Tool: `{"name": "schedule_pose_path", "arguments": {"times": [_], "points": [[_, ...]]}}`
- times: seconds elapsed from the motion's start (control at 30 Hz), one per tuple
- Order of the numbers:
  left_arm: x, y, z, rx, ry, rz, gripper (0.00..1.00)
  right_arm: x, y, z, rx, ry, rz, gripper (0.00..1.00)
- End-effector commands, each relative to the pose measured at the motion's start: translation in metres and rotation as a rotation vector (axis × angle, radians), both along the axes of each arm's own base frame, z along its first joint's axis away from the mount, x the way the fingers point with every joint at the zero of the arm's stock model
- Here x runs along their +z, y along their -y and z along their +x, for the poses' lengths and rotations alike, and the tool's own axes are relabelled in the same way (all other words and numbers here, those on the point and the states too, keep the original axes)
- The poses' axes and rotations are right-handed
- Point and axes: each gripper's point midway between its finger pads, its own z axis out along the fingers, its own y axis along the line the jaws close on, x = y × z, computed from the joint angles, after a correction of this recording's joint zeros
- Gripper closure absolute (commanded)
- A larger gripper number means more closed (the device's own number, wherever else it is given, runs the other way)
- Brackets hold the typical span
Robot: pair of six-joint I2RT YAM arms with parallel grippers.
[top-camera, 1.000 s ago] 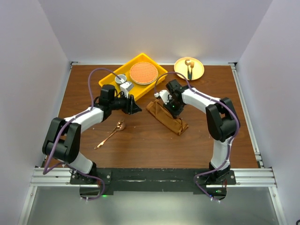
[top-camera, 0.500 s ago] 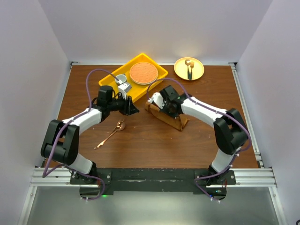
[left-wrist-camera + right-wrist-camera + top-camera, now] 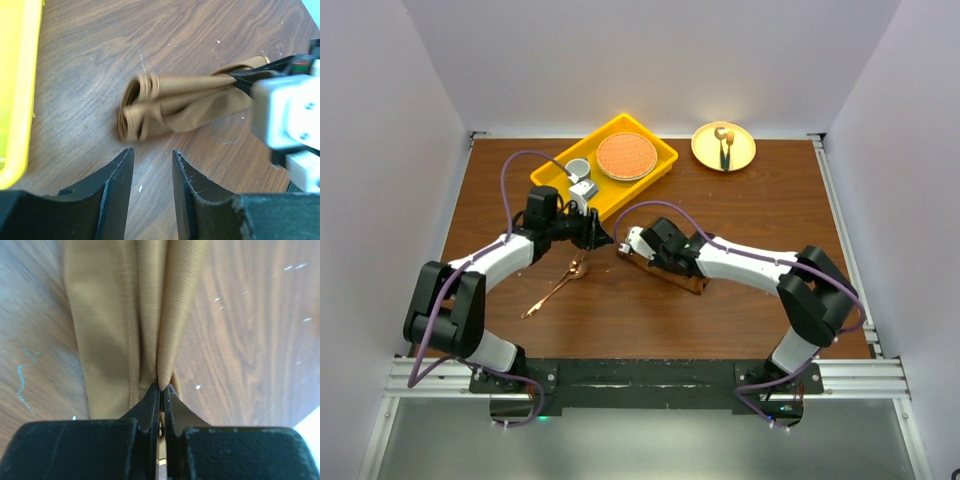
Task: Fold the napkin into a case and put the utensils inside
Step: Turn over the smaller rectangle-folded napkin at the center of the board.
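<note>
The rust-brown napkin (image 3: 692, 285), folded into a narrow oblong case, is held up just over the table's middle. My right gripper (image 3: 638, 255) is shut on one raised fold of it (image 3: 170, 315), jaws pinched together at the cloth (image 3: 161, 386). My left gripper (image 3: 608, 238) stands open just off the napkin's rolled end (image 3: 137, 112), with bare table between its fingers (image 3: 152, 151). In the left wrist view the right gripper (image 3: 239, 80) holds the cloth's far part. The copper spoon (image 3: 560, 282) lies on the table to the left, below my left arm, apart from both grippers.
A yellow tray (image 3: 655, 152) at the back holds a round orange plate (image 3: 625, 156) and a small bowl (image 3: 578, 167); its edge (image 3: 17, 100) is close to my left gripper. A yellow plate (image 3: 740, 150) with a dark-handled utensil (image 3: 725, 150) sits back right.
My right arm has swung left and toward the near edge, drawing the napkin with it toward the left gripper. The left gripper drew back slightly. The spoon stayed put.
</note>
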Motion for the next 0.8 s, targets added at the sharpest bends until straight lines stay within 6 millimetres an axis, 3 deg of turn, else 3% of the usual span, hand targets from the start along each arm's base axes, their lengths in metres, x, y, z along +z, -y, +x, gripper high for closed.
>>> {"name": "schedule_pose_path", "arguments": {"times": [0.0,0.17,0.27,0.37,0.5,0.57,0.6,0.7,0.77], "points": [[0.009,-0.005,0.002,0.02,0.048,0.0,0.59,0.039,-0.013,0.01,-0.003,0.145,0.062,1.0],[0.008,-0.008,0.0,0.034,0.051,0.005,0.59,0.049,-0.024,-0.004,0.047,0.178,0.065,1.0],[0.008,-0.009,-0.004,0.032,0.05,0.008,0.59,0.042,-0.032,-0.024,0.101,0.171,0.055,1.0],[0.006,-0.012,-0.01,0.027,0.051,0.02,0.59,0.02,-0.028,-0.044,0.128,0.13,0.021,0.98],[0.014,-0.016,-0.02,0.022,0.085,0.03,0.6,-0.011,-0.015,-0.068,0.153,0.055,-0.015,0.82],[0.016,-0.018,-0.025,0.019,0.091,0.034,0.6,-0.008,-0.013,-0.078,0.162,0.026,0.006,0.8],[0.022,-0.019,-0.027,0.02,0.105,0.034,0.6,-0.009,-0.013,-0.089,0.186,-0.008,0.016,0.73],[0.028,-0.02,-0.034,0.014,0.122,0.032,0.6,0.002,-0.021,-0.101,0.207,-0.034,0.06,0.66],[0.026,-0.021,-0.04,-0.004,0.106,0.042,0.6,0.008,-0.029,-0.109,0.23,-0.069,0.098,0.49]]}}
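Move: My right hand already pinches the napkin near its middle, which hangs about 2 cm below the fingers and 1 cm to their left, level fore and aft. It is bound for clear board about 9 cm back, 1 cm left and 5 cm lower. The copper utensils lie some 25 cm left and 7 cm back, the yellow tray's middle 15 cm left and 17 cm ahead. From my left hand, the napkin is about 11 cm right, 5 cm back and 8 cm below. With the napkin still pinched, I lift my right hand about 3 cm while it swings left, then draw it back towards me some 9 cm, dipping to the board as it comes back rightward. It turns about 10 degrees counter-clockwise; the fingers part roughly a third on the way down, letting the napkin go, and start to rise. My open, empty left hand backs off and rises slightly. ##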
